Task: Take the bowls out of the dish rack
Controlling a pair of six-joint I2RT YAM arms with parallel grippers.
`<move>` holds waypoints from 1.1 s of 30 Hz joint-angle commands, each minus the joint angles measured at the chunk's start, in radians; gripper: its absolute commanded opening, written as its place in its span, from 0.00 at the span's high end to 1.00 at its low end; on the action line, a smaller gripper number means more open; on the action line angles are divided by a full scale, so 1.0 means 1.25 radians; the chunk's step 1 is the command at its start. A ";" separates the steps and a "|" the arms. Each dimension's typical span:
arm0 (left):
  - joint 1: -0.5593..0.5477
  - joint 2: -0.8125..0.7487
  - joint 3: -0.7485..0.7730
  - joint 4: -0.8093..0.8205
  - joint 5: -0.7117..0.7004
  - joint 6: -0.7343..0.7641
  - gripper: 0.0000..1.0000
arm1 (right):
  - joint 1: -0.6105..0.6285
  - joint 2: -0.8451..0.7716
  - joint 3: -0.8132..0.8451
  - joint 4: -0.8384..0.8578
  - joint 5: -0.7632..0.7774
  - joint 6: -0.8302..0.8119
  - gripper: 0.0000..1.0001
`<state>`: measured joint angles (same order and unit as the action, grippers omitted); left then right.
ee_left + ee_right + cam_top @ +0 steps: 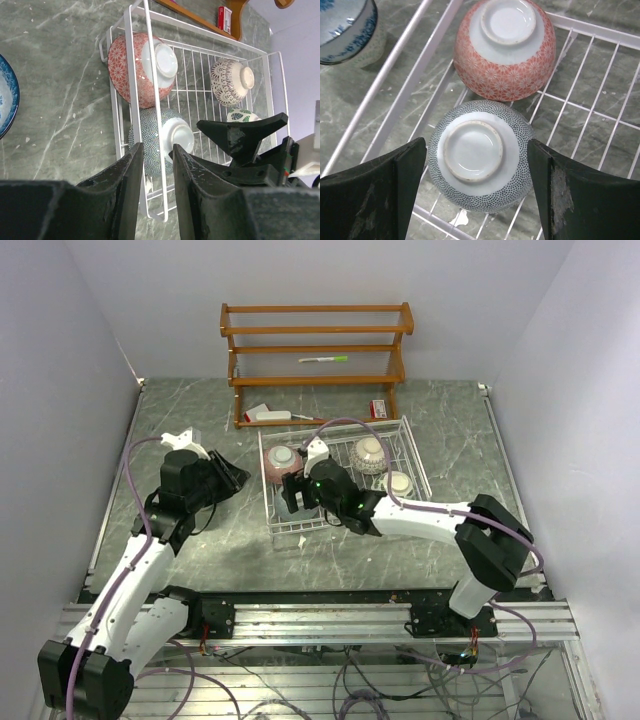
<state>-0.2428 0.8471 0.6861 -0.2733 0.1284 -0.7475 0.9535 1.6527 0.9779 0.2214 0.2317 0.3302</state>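
Note:
The white wire dish rack (330,527) sits mid-table. Inside it, upside down, are a pink bowl (280,462), a cream patterned bowl (369,453), a green-and-white bowl (400,483) and a grey-teal dotted bowl (480,160). My right gripper (476,145) is open, one finger on each side of the grey-teal bowl, close to its walls. A blue-and-white bowl (345,25) stands upright on the table outside the rack's rim (385,80). My left gripper (157,152) hovers just left of the rack (200,31), its jaws narrowly apart and empty.
A brown wooden three-tier shelf (315,350) stands at the back with a green-capped pen (323,359) on it. A white item (265,414) and a small red box (378,408) lie at its foot. White walls enclose the table on three sides.

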 commanded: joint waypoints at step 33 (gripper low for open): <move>0.004 0.022 -0.010 0.016 0.006 0.006 0.63 | 0.067 0.067 0.054 -0.049 0.165 0.004 0.74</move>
<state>-0.2428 0.8867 0.6830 -0.2737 0.1276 -0.7376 1.0302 1.7287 1.0328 0.1967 0.4156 0.3065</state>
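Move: Just beneath the right hand is the grey bowl, upside down in the dish rack, its middle about 4 cm below and 1 cm to the left, its foot already between the wide-open fingers. The red bowl nearly touches it, about 9 cm ahead of the hand and 3 cm left; the brown-patterned bowl is some 11 cm ahead and 16 cm right. From the left hand the grey bowl lies about 11 cm right, 1 cm ahead and 12 cm down. Settling down about 1 cm over the grey bowl and easing a little under 1 cm left, the right hand tilts slightly, its left side dropping some 5 degrees. Its fingers close from wide to about half open, until the two tips pinch the bowl's raised foot from opposite sides. ##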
